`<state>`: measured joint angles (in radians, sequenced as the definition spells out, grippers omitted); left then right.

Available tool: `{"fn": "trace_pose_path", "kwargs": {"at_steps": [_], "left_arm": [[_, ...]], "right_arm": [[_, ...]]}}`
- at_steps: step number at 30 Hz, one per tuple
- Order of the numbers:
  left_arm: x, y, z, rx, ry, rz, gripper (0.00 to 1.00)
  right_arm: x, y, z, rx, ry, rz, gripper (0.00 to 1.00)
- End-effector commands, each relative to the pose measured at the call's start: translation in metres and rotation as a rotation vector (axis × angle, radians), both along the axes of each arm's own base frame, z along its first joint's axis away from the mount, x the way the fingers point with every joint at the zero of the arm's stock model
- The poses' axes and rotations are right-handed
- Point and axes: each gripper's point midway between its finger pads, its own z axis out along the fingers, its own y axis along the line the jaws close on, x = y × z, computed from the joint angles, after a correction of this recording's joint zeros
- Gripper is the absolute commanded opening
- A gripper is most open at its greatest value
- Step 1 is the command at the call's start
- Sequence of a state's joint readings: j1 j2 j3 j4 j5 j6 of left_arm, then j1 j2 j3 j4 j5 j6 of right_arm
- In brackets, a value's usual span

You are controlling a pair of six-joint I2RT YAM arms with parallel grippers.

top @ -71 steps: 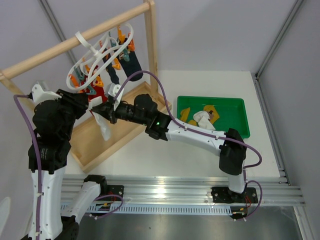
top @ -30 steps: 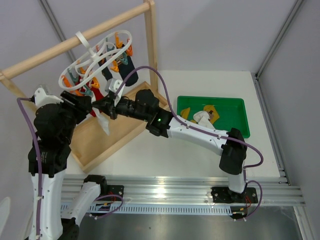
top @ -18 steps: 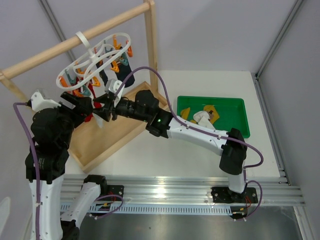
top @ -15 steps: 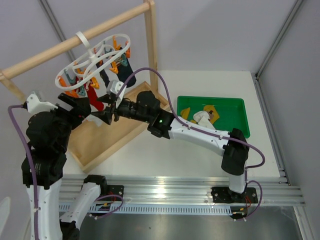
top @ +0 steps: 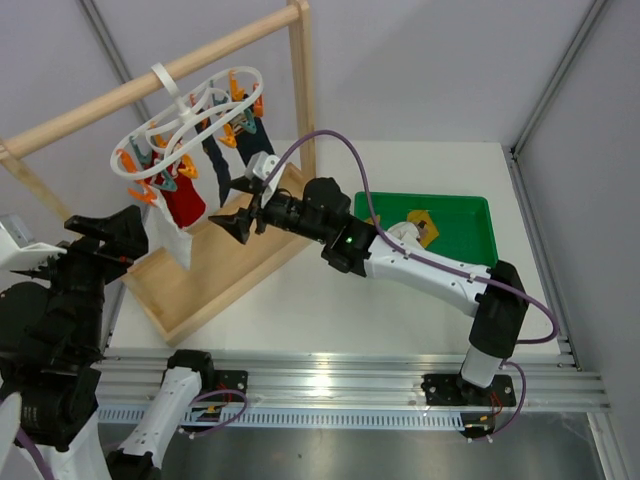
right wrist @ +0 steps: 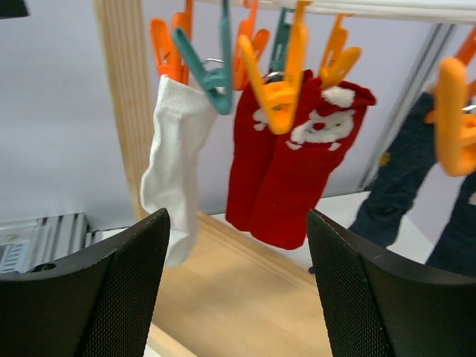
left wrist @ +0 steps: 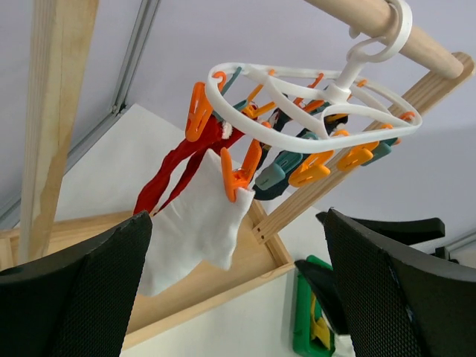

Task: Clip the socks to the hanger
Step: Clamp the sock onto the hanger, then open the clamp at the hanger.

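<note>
The white looped hanger (top: 190,112) hangs by its hook from the wooden rod, its frame ringed with orange and teal pegs (left wrist: 312,82). One white sock (top: 170,240) hangs clipped from a peg at the hanger's near-left side (left wrist: 197,223) (right wrist: 175,171). More socks lie in the green tray: a yellow one (top: 420,217) and a white one (top: 402,236). My left gripper (top: 108,245) (left wrist: 238,297) is open and empty, apart from the hanger, below and left of it. My right gripper (top: 240,222) (right wrist: 238,297) is open and empty, just right of the white sock.
Red Santa socks (right wrist: 294,167) and dark navy socks (top: 255,140) also hang from the hanger. The tall wooden rack (top: 150,85) stands on a tray base (top: 220,275) under the socks. The green tray (top: 480,215) sits at the right of the table.
Both grippers have opened and drawn back from the hanger, the left down and left, the right to the right. The white sock now hangs on its own from a peg.
</note>
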<state>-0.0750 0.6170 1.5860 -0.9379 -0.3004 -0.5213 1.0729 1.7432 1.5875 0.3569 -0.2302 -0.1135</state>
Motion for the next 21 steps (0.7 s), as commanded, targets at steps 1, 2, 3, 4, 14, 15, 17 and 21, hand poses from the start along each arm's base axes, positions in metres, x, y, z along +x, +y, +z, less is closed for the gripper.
{"fn": "trace_pose_path", "kwargs": {"at_steps": [1, 2, 3, 4, 14, 15, 17, 21], "left_arm": [[-0.002, -0.002, -0.003, 0.054, 0.032, -0.022, 0.99], [-0.002, -0.003, -0.004, 0.056, 0.035, -0.023, 0.99], [-0.001, -0.004, -0.006, 0.057, 0.042, -0.03, 0.99], [0.0, -0.005, -0.007, 0.055, 0.046, -0.036, 0.99], [0.016, -0.02, -0.021, 0.051, 0.083, -0.114, 0.99], [0.018, -0.02, -0.023, 0.051, 0.091, -0.114, 0.99], [0.019, -0.021, -0.024, 0.051, 0.095, -0.123, 0.99], [0.023, -0.027, -0.022, 0.043, 0.089, -0.151, 1.0]], "right_arm": [[0.009, -0.016, 0.044, 0.104, -0.083, -0.044, 0.76], [0.016, -0.015, 0.043, 0.106, -0.087, -0.052, 0.76], [0.018, -0.014, 0.045, 0.109, -0.097, -0.051, 0.76], [0.018, -0.013, 0.053, 0.123, -0.109, -0.046, 0.76], [0.029, 0.01, 0.066, 0.165, -0.17, -0.006, 0.75], [0.028, 0.012, 0.071, 0.177, -0.178, -0.002, 0.75], [0.032, 0.019, 0.067, 0.181, -0.181, 0.003, 0.75], [0.031, 0.028, 0.077, 0.204, -0.207, 0.032, 0.75]]}}
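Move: Beside the hanging ring, the right hand has the near orange clip about 4 cm ahead, 5 cm left and 6 cm above. The teal clip lies some 9 cm left, 1 cm ahead and 6 cm up; the white sock's middle is about 9 cm left and 3 cm back, nearly level. From the left hand, the teal clip is roughly 12 cm ahead, 1 cm right and 3 cm lower, and the sock's orange clip 10 cm ahead, 2 cm left, likewise 3 cm lower. Rising about 4 cm while it reaches as far forward, the right hand curves up towards the near orange clip, its fingers staying open; partway it swings left, ending some 3 cm farther left with the fingertips tipped up slightly. The left hand, wide open and empty, eases down, right and a little forward towards the clips, about 3.5 cm in all, turning slightly clockwise. ##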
